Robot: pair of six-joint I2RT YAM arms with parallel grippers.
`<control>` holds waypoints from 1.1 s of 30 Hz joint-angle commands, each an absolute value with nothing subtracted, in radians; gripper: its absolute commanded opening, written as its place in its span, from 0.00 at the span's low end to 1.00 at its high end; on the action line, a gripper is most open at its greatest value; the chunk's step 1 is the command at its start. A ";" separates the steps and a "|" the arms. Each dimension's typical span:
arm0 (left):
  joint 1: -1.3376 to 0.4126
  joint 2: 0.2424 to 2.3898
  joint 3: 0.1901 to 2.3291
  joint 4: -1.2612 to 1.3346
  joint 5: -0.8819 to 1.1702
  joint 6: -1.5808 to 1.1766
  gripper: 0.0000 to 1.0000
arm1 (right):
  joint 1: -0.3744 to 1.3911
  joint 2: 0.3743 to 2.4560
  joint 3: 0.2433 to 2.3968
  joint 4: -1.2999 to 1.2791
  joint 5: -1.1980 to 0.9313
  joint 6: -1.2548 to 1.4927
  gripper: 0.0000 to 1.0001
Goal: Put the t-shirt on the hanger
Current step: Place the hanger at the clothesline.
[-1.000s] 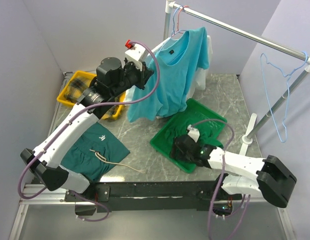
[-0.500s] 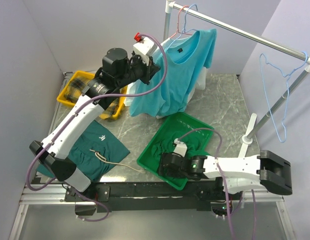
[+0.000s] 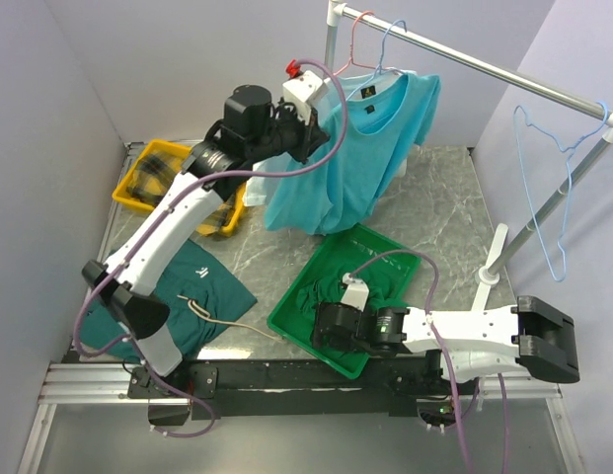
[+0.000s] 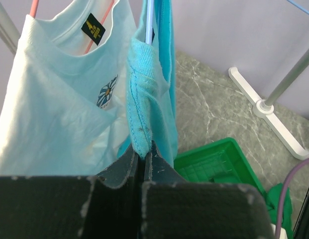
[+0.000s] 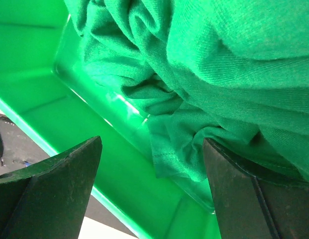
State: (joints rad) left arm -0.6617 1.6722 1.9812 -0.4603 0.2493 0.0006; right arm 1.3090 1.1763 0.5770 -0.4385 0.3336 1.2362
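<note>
The turquoise t-shirt hangs on the light-blue hanger, whose hook is up at the rack rail. My left gripper is raised beside it, shut on a fold of the t-shirt's edge. The hanger wire shows inside the shirt in the left wrist view. My right gripper hovers low over the green tray, open, its fingers spread either side of a dark green garment without holding it.
A white printed t-shirt hangs on a pink-red hanger just behind. Another blue hanger hangs at the rail's right end. Green tray, yellow bin, dark green shorts and the rack's foot are on the table.
My left arm has moved the t-shirt to the right, keeping the hanger's hook at the rail. The right gripper drew back to the near left, and the green tray shifted with it.
</note>
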 commanded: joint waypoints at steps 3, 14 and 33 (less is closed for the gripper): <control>-0.664 1.772 2.131 -0.404 0.275 -0.055 0.01 | 1.316 1.147 0.626 -0.471 0.399 1.236 0.90; -0.663 1.887 2.247 -0.405 0.288 -0.083 0.01 | 1.319 1.149 0.634 -0.463 0.402 1.235 0.90; -0.660 1.764 2.123 -0.339 0.276 -0.120 0.96 | 1.321 1.121 0.657 -0.488 0.466 1.221 0.90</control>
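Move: The left hand already pinches the near-left shoulder of the blue t-shirt, whose blue hanger is already hooked on the clothesline; that hook is about 12 cm ahead, 12 cm to the right and some 15 cm above. The white t-shirt's red hanger hooks roughly 14 cm ahead, 6 cm right and 15 cm up. The green basket lies about 17 cm back, 6 cm right and 40 cm below. From the right hand the blue hook is some 38 cm ahead, 10 cm right and 54 cm up. Still pinching the t-shirt's shoulder, the left hand pushes it and the hanger forward and right, about 6 cm in all, slowing as it goes and sinking nearly 3 cm. It then stops, opens its fingers wide and lets go of the cloth, starting to ease back and up by barely 1 cm, with hardly any wrist turn. ##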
